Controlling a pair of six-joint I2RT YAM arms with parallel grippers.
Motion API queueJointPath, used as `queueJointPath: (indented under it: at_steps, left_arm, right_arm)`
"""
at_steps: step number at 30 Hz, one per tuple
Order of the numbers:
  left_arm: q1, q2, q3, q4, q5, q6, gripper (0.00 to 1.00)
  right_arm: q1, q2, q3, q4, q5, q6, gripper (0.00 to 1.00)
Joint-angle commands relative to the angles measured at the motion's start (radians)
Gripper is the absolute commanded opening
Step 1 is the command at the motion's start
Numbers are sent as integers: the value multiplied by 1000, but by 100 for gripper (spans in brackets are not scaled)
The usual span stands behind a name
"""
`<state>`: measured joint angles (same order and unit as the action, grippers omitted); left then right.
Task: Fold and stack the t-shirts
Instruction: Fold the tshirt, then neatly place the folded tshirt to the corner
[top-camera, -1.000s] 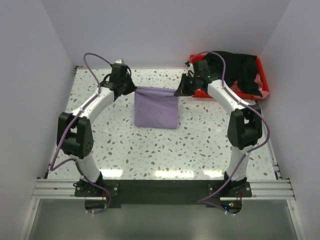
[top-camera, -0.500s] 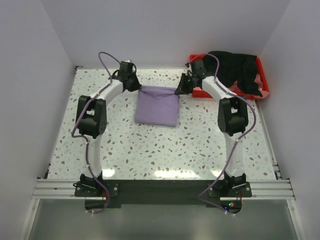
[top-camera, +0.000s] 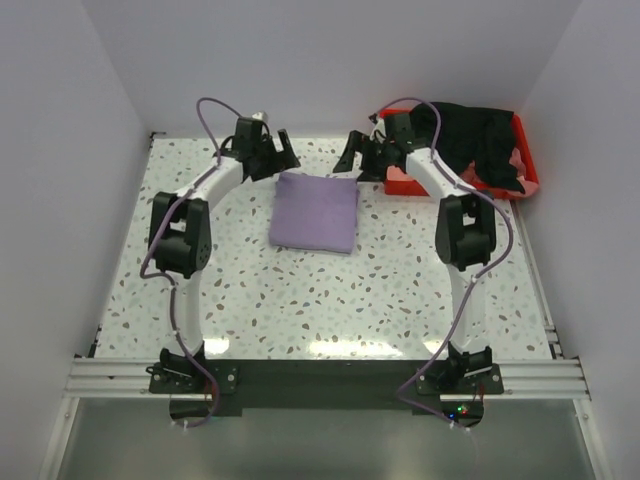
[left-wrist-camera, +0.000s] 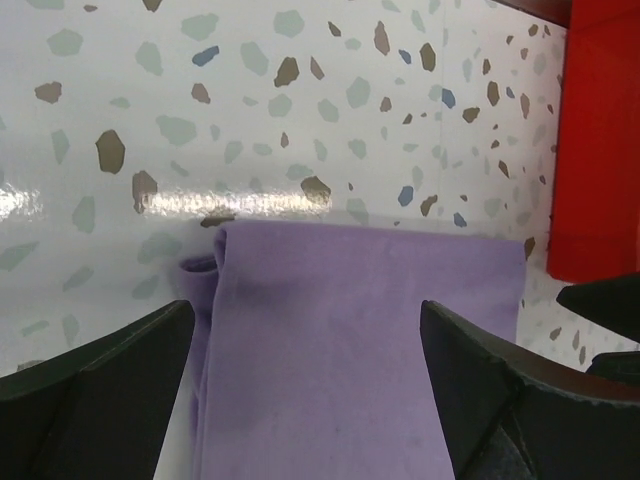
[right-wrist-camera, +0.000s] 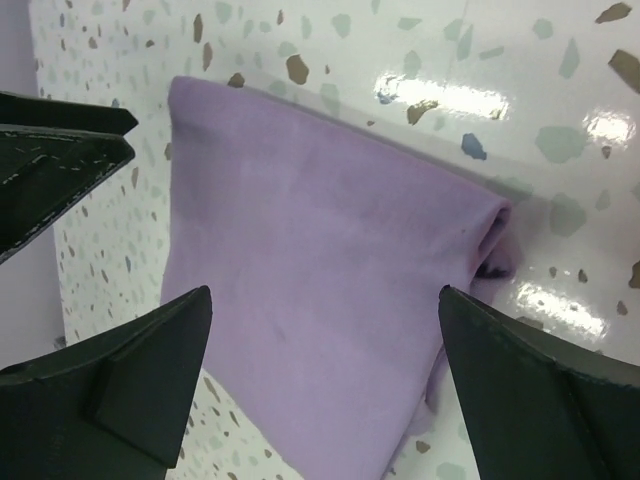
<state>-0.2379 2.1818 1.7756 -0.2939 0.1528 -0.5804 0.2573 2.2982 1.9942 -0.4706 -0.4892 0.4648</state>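
The lavender t-shirt (top-camera: 315, 212) lies folded in a flat rectangle on the speckled table. My left gripper (top-camera: 285, 150) hovers open just above its far left corner, and my right gripper (top-camera: 347, 153) hovers open above its far right corner. Neither one holds cloth. In the left wrist view the lavender t-shirt (left-wrist-camera: 350, 340) fills the space under the open left gripper (left-wrist-camera: 305, 350). The right wrist view shows the lavender t-shirt (right-wrist-camera: 320, 290) below the open right gripper (right-wrist-camera: 325, 350). A black t-shirt (top-camera: 470, 135) is heaped in the tray, with pale pink cloth (top-camera: 515, 160) showing beneath it.
The red plastic tray (top-camera: 400, 184) stands at the far right corner, close behind my right arm; its wall (left-wrist-camera: 600, 140) shows at the right of the left wrist view. White walls close in the table at the back and both sides.
Both grippers were shut on the lavender t-shirt's far corners and have opened. The cloth has dropped flat on the table, and the fingers now stand apart from it.
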Motion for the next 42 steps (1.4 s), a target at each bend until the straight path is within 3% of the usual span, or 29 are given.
queueJointPath:
  at_steps: [1,7,17,25,26,29,38,42]
  left_arm:
    - [-8,-125,-73,71,79,10,100]
    - [-46,-146,-156,65,137,-10,100]
    - [-49,-271,-350,-39,-107,53,100]
    - [-31,-182,-334,-27,-117,99,100]
    - [-29,-151,-311,-39,-121,102,97]
    - [-29,-113,-286,-53,-114,113,76]
    - [-47,-85,-331,10,-6,125,57]
    - [-69,-51,-305,-28,-45,139,38]
  right_arm:
    - [26,-144,-55,44,-71,-34,99]
    - [79,-268,-225,59,-6,-37,99]
    - [114,-562,-601,70,81,-72,99]
    - [114,-811,-744,-31,138,-112,99]
    - [115,-835,-753,-36,132,-114,99]
    - [115,-931,-779,-46,142,-118,99]
    - [115,-1074,-833,-148,222,-181,99]
    - [115,-1097,-857,-174,254,-202,99]
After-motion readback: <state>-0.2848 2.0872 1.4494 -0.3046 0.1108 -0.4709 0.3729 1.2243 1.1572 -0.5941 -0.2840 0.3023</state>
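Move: The folded purple t-shirt's left edge, at its middle, lies about 9 cm back of the left hand, 1 cm to its left and 9 cm below; the t-shirt's middle is some 10 cm back, 8 cm right, 9 cm down. From the right hand that middle is about 10 cm back, 8 cm left and 10 cm lower. The red bin, with the black t-shirt on top, stands some 26 cm to the right hand's right and 4 cm farther out. Back and down goes the left hand, roughly 9 cm and 8 cm, bowing some 3 cm right on the way before it swings out again over the t-shirt's left edge; it tips about 10 degrees steeper, rolls its left side up, then narrows its wide-open fingers on the edge cloth. The right hand, still wide open, withdraws some 24 cm back, also rising and drifting right, clear of the t-shirt. ##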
